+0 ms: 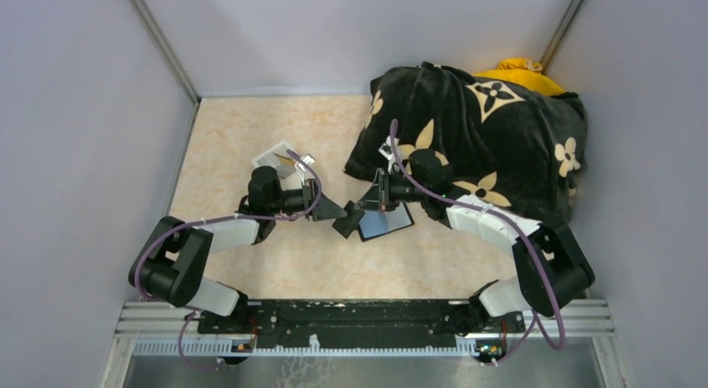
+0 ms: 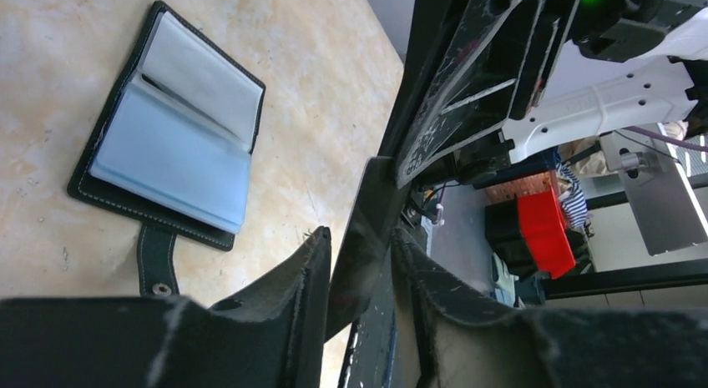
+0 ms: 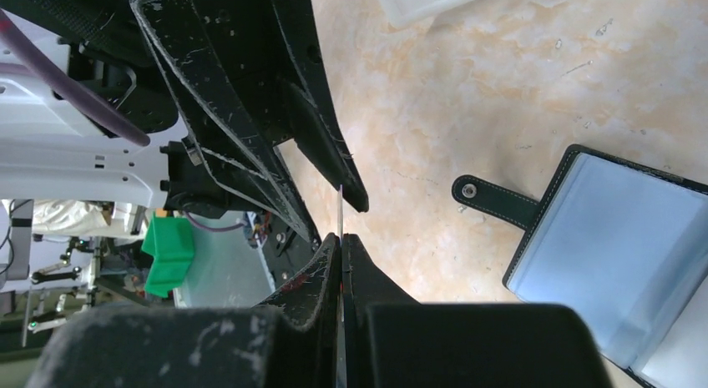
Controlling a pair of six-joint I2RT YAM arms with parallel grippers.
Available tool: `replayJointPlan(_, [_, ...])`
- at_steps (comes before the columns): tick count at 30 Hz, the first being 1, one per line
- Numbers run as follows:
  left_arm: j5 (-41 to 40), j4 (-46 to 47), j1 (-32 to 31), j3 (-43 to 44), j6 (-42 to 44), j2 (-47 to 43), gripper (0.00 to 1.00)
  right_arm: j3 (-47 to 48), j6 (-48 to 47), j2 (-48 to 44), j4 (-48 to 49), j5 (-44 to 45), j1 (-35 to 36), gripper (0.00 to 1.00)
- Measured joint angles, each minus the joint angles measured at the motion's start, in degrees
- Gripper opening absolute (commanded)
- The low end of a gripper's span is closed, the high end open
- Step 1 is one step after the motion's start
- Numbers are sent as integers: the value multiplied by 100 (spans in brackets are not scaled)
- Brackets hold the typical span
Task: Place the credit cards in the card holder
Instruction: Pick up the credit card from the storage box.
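The black card holder (image 1: 386, 223) lies open on the table, its light lining up and its snap strap (image 2: 157, 259) sticking out; it also shows in the left wrist view (image 2: 175, 146) and the right wrist view (image 3: 618, 254). My right gripper (image 3: 342, 238) is shut on a thin dark credit card (image 3: 340, 209), seen edge-on there. In the top view the right gripper (image 1: 365, 209) holds the card (image 1: 345, 222) just left of the holder. My left gripper (image 2: 363, 242) faces it (image 1: 334, 211), open, with one finger on each side of the card (image 2: 367, 204).
A pale grey tray-like box (image 1: 282, 161) sits behind the left arm, its corner showing in the right wrist view (image 3: 426, 0). A big black flower-patterned cushion (image 1: 484, 138) fills the back right, with something yellow (image 1: 518, 71) behind it. Grey walls close three sides.
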Motion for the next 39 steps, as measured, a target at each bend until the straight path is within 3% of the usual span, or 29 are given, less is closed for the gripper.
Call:
replayJointPlan(8, [201, 256, -20, 26, -52, 289, 24, 0, 157, 236, 278, -216, -76, 0])
replayJointPlan(11, [297, 378, -42, 26, -138, 409, 16, 2, 212, 339, 341, -306, -103, 0])
replayJointPlan(14, [380, 516, -48, 26, -227, 479, 0, 2, 299, 444, 450, -400, -168, 0])
replayJointPlan(18, [470, 782, -48, 28, -417, 555, 0, 7, 372, 529, 566, -529, -225, 3])
replayJointPlan(22, [398, 914, -48, 28, -549, 619, 0, 59, 350, 575, 516, -452, -256, 33])
replayJointPlan(26, [-35, 909, -79, 26, -623, 616, 0, 168, 92, 444, 247, 190, -254, 44])
replayJointPlan(30, [-621, 1255, -85, -52, -1025, 636, 0, 168, -173, 33, -46, 855, -254, 46])
replayJointPlan(39, [-1759, 3174, -260, -476, -2492, 1569, 0, -387, -293, -621, 122, 1742, -254, 43])
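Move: The credit card, still pinched at its far corner by the right fingers, sits between the open left fingers: its middle is some 2 cm right and 1 cm back of the left hand, and about 3 cm left and 3 cm back of the right. From the left hand, the card holder lies about 12 cm right, 3 cm back and 12 cm below; the storage box is roughly 15 cm left, 11 cm ahead, equally low. Left fingers pinch the card and swing it 4 cm forward while right fingers release, withdrawing 6 cm forward-right. ##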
